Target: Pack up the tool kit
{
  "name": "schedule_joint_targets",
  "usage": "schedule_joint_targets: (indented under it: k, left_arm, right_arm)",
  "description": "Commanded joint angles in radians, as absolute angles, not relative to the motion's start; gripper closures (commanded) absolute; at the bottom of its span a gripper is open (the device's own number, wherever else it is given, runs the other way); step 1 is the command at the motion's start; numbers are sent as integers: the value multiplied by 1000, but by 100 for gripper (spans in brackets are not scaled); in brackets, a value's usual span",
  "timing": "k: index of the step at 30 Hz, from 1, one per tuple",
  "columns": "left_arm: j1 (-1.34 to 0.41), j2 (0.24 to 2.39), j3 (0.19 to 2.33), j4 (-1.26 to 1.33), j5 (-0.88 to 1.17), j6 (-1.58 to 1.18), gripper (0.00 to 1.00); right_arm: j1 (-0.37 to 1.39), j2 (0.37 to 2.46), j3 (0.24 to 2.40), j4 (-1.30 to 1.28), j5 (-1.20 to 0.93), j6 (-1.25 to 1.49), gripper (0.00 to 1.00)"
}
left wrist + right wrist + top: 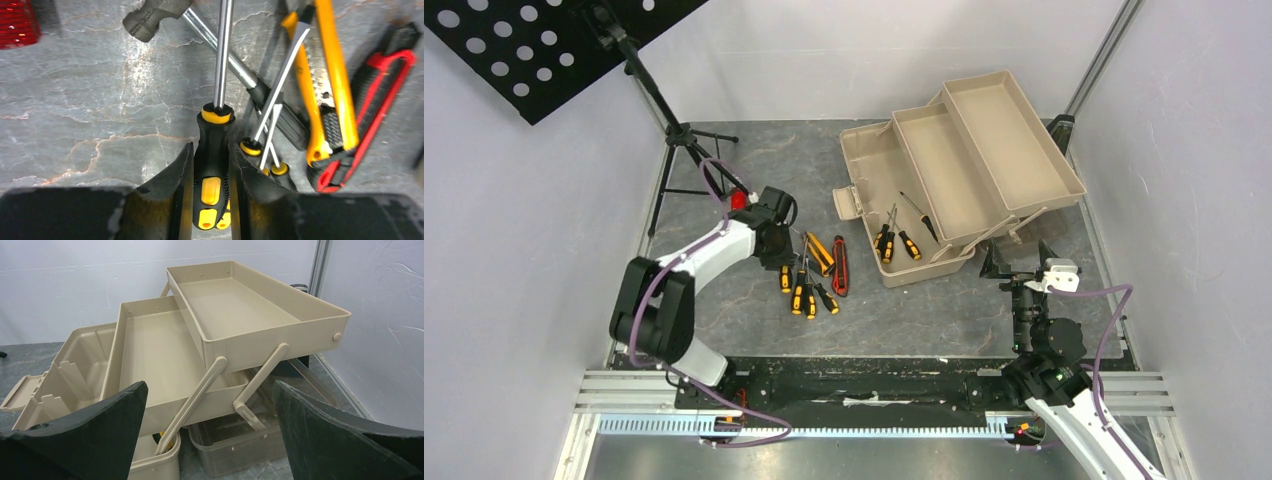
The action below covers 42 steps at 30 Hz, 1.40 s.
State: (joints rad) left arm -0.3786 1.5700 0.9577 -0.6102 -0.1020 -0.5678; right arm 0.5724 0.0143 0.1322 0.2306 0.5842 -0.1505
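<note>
The tan toolbox (964, 170) stands open at the back right, its two trays (235, 305) folded out and bare. Four yellow-and-black screwdrivers (894, 243) lie in its bottom compartment. Left of it on the table lie more screwdrivers (812, 298), an orange utility knife (821, 253) and a red one (840, 266). My left gripper (211, 146) is down over this pile, its fingers pressed on both sides of one screwdriver's handle (212, 167); a second handle end shows just beneath. My right gripper (210, 385) hangs open in front of the toolbox, holding nothing.
A hammer (155, 17) lies across the pile beside the knives (327, 85). A red bar-shaped piece (740, 200) sits behind my left wrist. The black music stand (544, 45) rises at the back left on its tripod (686, 140). A clear plastic tub (240, 445) sits under the trays.
</note>
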Motion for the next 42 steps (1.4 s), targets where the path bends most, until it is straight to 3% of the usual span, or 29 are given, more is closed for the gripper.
schedule_joint_targets:
  k: [1, 20, 35, 39, 42]
  left_arm:
    - [-371, 1446, 981, -618, -72, -613, 90]
    - [-498, 1382, 1139, -374, 215, -795, 91]
    - [-696, 1732, 1368, -187, 221, -967, 88]
    - [-717, 1831, 1432, -188, 238, -989, 85]
    - [-728, 1870, 1467, -200, 236, -988, 76]
  right_arm:
    - [578, 6, 126, 264, 596, -157, 2]
    - [578, 6, 126, 268, 594, -155, 2]
    - [579, -22, 124, 269, 600, -157, 2]
    - [577, -23, 124, 267, 602, -157, 2]
    - [578, -25, 124, 267, 604, -158, 2]
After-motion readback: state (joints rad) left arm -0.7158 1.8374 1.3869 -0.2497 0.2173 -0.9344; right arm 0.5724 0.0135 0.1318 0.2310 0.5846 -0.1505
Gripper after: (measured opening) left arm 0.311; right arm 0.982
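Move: The left hand, some 4 cm above the table, already holds a screwdriver by its handle. The free floor of the tool box's bottom tray lies about 28 cm to its right and 8 cm ahead, with the packed screwdrivers 26 cm right, 6 ahead. On the table the yellow tool is about 9 cm right and 3 ahead, the red knife 14 right and 1 ahead, the loose screwdrivers 6 right and 6 back. From the right hand the tray floor lies some 25 cm left, 14 ahead, well below. Rightward in one sweeping arc, the left hand carries the pinched screwdriver roughly 27 cm and about 5 cm forward, from the loose tools to above the tool box's bottom tray. It climbs some 15 cm at first, then sinks about 5 towards the tray floor. The wrist rolls so the fingers swing out to the right, some 40 degrees in all; they keep their grip. ##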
